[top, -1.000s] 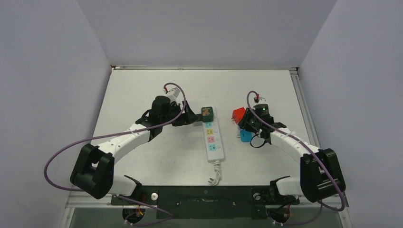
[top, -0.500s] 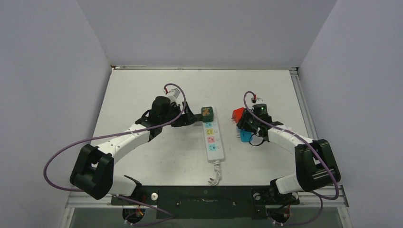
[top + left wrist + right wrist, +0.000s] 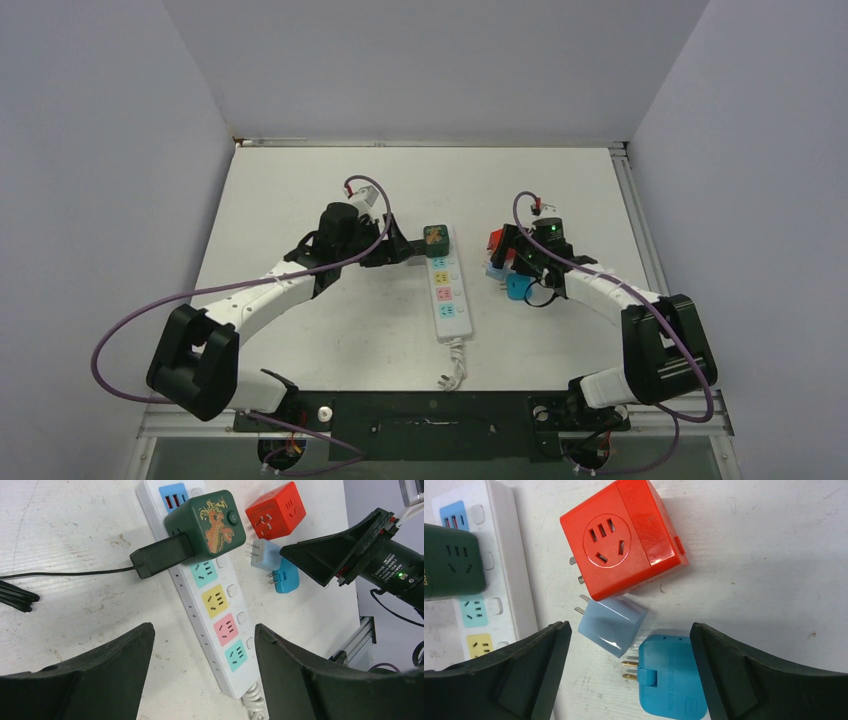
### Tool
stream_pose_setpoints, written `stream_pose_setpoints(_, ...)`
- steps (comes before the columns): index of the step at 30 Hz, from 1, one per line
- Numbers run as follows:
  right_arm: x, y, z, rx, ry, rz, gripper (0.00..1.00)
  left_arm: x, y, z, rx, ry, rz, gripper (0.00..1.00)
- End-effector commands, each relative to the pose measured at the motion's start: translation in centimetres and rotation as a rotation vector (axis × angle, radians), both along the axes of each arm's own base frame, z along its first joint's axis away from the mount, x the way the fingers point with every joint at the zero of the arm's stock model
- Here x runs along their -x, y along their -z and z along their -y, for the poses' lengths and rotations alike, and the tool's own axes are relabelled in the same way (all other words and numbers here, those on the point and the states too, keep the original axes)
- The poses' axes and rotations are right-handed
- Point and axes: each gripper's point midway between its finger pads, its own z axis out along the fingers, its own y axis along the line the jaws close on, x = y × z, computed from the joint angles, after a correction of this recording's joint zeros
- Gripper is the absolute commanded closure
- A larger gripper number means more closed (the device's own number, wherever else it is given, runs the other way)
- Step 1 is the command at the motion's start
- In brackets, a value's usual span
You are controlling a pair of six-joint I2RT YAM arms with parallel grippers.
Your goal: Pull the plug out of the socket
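The socket [image 3: 448,292] [image 3: 220,605] is a long white strip with pastel outlets, lying mid-table. A dark green cube plug [image 3: 436,238] [image 3: 205,526] with a gold dragon sits in it near the far end. A small black plug [image 3: 161,556] with a thin cable joins the cube's side. My left gripper [image 3: 398,248] [image 3: 202,630] hangs open just left of the cube, holding nothing. My right gripper [image 3: 510,262] [image 3: 629,630] is open over loose plugs to the right of the strip: a red cube [image 3: 624,540], a light blue plug [image 3: 613,625] and a teal plug [image 3: 671,680].
The strip's short coiled white cord [image 3: 455,365] runs toward the near edge. The thin black cable [image 3: 65,572] trails left across the table. Walls close in the table on the left, back and right. A metal rail [image 3: 635,220] lines the right edge.
My right gripper has opened and let go of the light blue plug, which now lies beside the red cube. The left arm has not moved.
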Motion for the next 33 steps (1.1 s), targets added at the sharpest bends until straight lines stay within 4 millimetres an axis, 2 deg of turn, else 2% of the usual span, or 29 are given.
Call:
stream_pose_setpoints(1, -1.0, -3.2, 0.6, 0.025, 0.016, 0.096, 0.02, -1.4, -4.2, -0.2, 0.025, -0.018, 0.121, 0.3)
stream_pose_setpoints(2, -0.9, -3.7, 0.6, 0.026, 0.015, 0.108, 0.08, -1.5, -4.4, -0.3, 0.027, -0.022, 0.125, 0.3)
stream_pose_setpoints(3, -0.9, -4.2, 0.5, 0.033, 0.016, 0.119, 0.1, -1.5, -4.5, -0.5, 0.029, -0.026, 0.126, 0.3)
stream_pose_setpoints(7, -0.5, -6.3, -0.9, 0.083, 0.009, 0.167, 0.1, -1.7, -4.7, -0.8, 0.035, -0.034, 0.127, 0.3)
stream_pose_setpoints(11, -0.5, -7.8, -3.6, 0.127, -0.022, 0.193, 0.1, -1.8, -4.7, -1.1, 0.036, -0.043, 0.126, 0.3)
stream_pose_setpoints(15, -0.9, -8.6, -6.7, 0.105, -0.073, 0.208, 0.1, -1.8, -4.7, -1.2, 0.038, -0.047, 0.125, 0.3)
stream_pose_setpoints(22, -1.5, -9.1, -13.0, 0.11, -0.181, 0.224, 0.1, -1.9, -4.5, -1.3, 0.041, -0.047, 0.118, 0.3)
stream_pose_setpoints(27, -2.0, -8.5, -16.3, 0.136, -0.24, 0.223, 0.1, -1.9, -4.6, -1.2, 0.047, -0.046, 0.114, 0.3)
stream_pose_setpoints(33, -3.1, -7.1, -17.6, 0.175, -0.248, 0.208, 0.08, -2.3, -4.9, -1.8, 0.054, -0.061, 0.12, 0.3)
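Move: The green plug on the power strip lies about 17 cm to my right hand's left, 6 cm farther out and a little higher. The black adapter sticks out some 4 cm to the left of the green plug and about 1 cm nearer me. The light blue plug lies just ahead-left of my right fingers, with the red adapter 7 cm ahead and 1 cm left. From my left hand the green plug is about 8 cm ahead, 6 cm right and 6 cm below. I lift my empty, wide-open right hand clear of the light blue plug and sweep it about 17 cm left towards the green plug, rising some 7 cm on the way before easing down about 2 cm. It turns roughly 15 degrees counter-clockwise and its fingers tip up a little. My left hand, still open, shifts about 2 cm left and slightly up and forward. ##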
